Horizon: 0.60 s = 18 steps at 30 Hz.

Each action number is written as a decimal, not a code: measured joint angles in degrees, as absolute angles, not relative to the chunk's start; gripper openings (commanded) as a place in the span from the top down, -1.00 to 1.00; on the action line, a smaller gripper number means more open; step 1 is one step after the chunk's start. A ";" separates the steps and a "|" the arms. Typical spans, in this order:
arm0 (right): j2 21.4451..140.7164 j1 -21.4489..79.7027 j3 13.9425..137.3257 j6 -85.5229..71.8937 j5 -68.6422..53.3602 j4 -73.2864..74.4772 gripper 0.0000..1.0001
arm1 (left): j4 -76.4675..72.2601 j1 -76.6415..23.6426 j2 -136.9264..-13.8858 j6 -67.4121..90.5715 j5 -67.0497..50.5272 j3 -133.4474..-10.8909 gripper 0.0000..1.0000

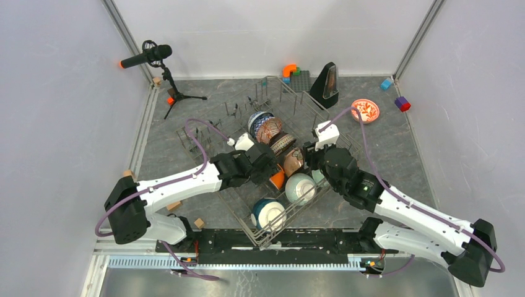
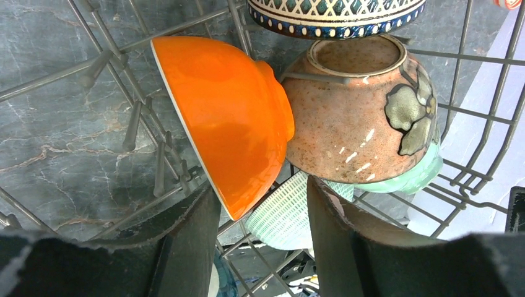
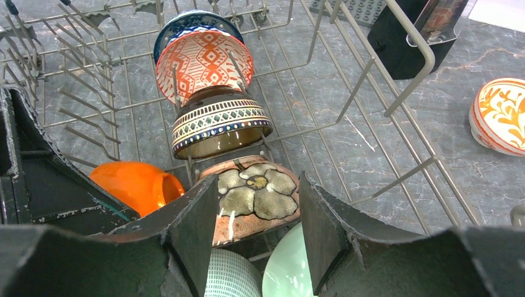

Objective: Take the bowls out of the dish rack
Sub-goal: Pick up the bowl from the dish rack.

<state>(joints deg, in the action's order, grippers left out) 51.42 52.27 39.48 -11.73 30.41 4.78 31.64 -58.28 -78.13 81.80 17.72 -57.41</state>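
The grey wire dish rack (image 1: pixel 244 213) lies diagonally mid-table with a row of bowls on edge. From the far end they are blue-white (image 1: pixel 257 117), red-lattice (image 3: pixel 204 62), striped (image 3: pixel 220 127), tan with a flower (image 3: pixel 257 195), orange (image 2: pixel 229 117), white with green dashes (image 2: pixel 291 213), mint green (image 3: pixel 288 269) and teal with a white base (image 1: pixel 268 214). My left gripper (image 2: pixel 260 185) is open, its jaws either side of the orange bowl's lower rim and the dashed bowl. My right gripper (image 3: pixel 259 179) is open just over the tan bowl. A red-floral bowl (image 1: pixel 365 110) sits on the table at the right.
Upright tines and raised wire sides hem in both grippers. A black metronome (image 1: pixel 326 86) and a grey block plate (image 1: pixel 300 79) stand behind the rack. A microphone on a tripod (image 1: pixel 158 62) is at the far left. Small coloured blocks (image 1: pixel 402 103) lie at the far right.
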 measured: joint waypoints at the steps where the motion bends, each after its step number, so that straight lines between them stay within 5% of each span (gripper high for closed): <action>1: 51.33 52.25 39.38 -11.73 30.39 4.69 -0.13 | 31.53 -58.35 -78.13 81.80 18.11 -57.41 -0.17; 5: 51.05 52.01 38.76 -11.70 30.20 4.36 -0.12 | 31.38 -58.33 -78.11 81.78 19.57 -57.41 -0.11; 18: 49.17 51.94 37.56 -11.68 29.36 4.38 -0.12 | 27.57 -58.33 -78.39 80.55 21.50 -55.81 0.60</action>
<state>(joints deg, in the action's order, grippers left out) 49.17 51.94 37.56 -11.68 29.36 4.38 27.57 -58.33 -78.39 80.55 21.50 -55.81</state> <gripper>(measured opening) 0.560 0.322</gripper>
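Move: The orange bowl leans in the rack with its near rim already between my open left fingers; its middle is about 4 cm left, 1 cm ahead and 5 cm below that hand. The brown flower bowl touches its base side, some 5 cm ahead and 6 cm right of the hand; the dark patterned bowl is 11 cm ahead, 2 cm right, and the pale green bowl 4 cm back, 8 cm right. From my right hand the orange bowl is about 12 cm left, 7 cm back, well below. I close my left fingers to roughly half their gap on the orange bowl's wall, one finger on the hollow side and the other outside, while the hand eases about 1 cm forward, staying level. My fingertips tip up a few degrees as I squeeze. ##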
